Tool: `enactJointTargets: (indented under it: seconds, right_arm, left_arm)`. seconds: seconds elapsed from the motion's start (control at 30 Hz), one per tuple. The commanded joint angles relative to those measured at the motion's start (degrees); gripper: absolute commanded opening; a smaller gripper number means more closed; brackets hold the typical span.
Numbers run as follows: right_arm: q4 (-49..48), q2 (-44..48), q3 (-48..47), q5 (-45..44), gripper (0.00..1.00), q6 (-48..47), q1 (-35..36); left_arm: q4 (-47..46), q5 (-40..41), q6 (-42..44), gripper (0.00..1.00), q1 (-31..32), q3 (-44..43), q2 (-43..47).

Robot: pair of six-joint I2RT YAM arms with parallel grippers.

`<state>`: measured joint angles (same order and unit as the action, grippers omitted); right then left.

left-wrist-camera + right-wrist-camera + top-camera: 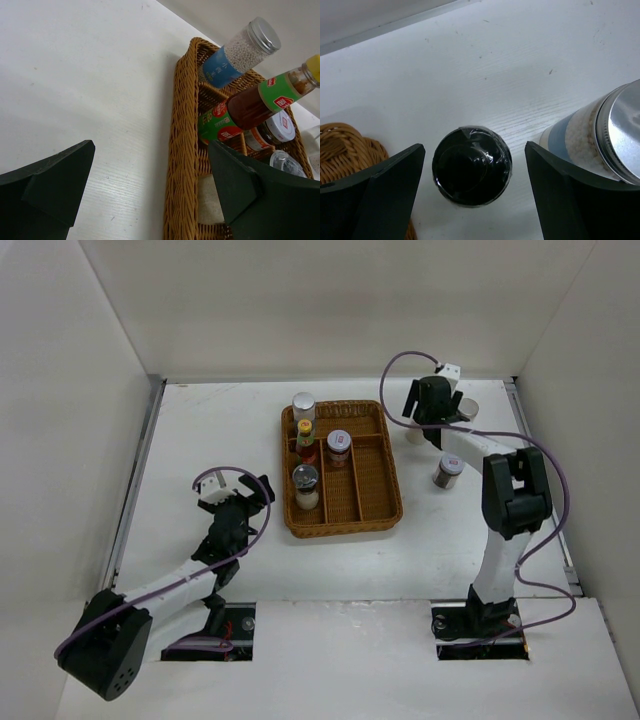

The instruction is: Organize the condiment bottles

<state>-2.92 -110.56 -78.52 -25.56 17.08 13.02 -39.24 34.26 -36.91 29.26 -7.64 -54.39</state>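
The brown wicker tray (385, 490) holds a silver-lidded jar (303, 405), a yellow-capped dark sauce bottle (305, 436), a red-labelled jar (339, 446) and a shaker (306, 486). My right gripper (432, 405) is open above a black-capped bottle (471, 166), and the cap sits between its fingers (380, 190) without touching them. A blue-banded pale jar (592, 135) with a silver lid stands just to the right. A white-lidded jar (448, 470) stands on the table right of the tray. My left gripper (258, 490) is open and empty, left of the tray.
The left wrist view shows the tray's left rim (182, 150) just ahead of the left gripper (150, 150), with the sauce bottle (255, 105) and a blue-labelled jar (240, 52) behind it. White walls enclose the table on three sides.
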Motion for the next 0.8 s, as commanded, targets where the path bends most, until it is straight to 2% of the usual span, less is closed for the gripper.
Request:
enactJointTargets:
  seconds: [0.0, 0.13, 0.23, 0.33, 0.57, 0.77]
  right_arm:
    - [-0.33, -1.14, -3.48, 2.09, 0.85, 0.94, -0.49]
    - [-0.16, -1.41, -3.22, 2.62, 0.78, 0.85, -0.23]
    - [0.02, -0.71, -3.22, 2.45, 0.60, 0.76, -0.23]
    - [-0.86, 2.62, -2.17, 1.66, 0.52, 1.29, -0.23]
    - [-7.01, 16.68, 4.50, -1.94, 0.51, 1.29, 2.75]
    - [-9.47, 24.95, 14.61, -2.65, 0.52, 2.78, 13.20]
  left_arm:
    - [-2.50, -0.68, -0.54, 1.00, -0.56, -2.20, -0.71]
    - [-2.50, -0.69, -0.54, 1.00, -0.30, -2.03, 0.16]
    - [-2.50, -0.69, -0.54, 1.00, -0.56, -2.20, -0.80]
    - [-2.50, -0.86, -0.54, 1.00, -0.12, -2.38, -0.72]
    - [-2.50, -0.69, -0.54, 1.00, -0.56, -1.94, 0.60]
    - [-1.89, -0.86, -0.71, 1.00, -1.79, -1.15, 3.06]
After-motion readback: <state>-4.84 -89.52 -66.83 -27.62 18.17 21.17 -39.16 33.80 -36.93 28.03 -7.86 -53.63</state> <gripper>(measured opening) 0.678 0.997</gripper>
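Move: The black-capped bottle already stands between my open right fingers, its middle about 1 cm ahead, level sideways, and 3 cm below. From that hand, the blue-banded shaker is roughly 12 cm right and 1 cm ahead, the lidded jar about 12 cm back and 6 cm right, and the basket's middle some 10 cm back and 21 cm left. From my left hand, the bottle lies roughly 23 cm ahead and 49 cm right. I close my right fingers round the top of the black-capped bottle, settling slightly lower as they pinch it, then lift quickly by about 10 cm. As I rise I draw the bottle back some 7 cm and, late on, about 5 cm left towards the basket, my fingers tipping up by roughly 10 degrees. ##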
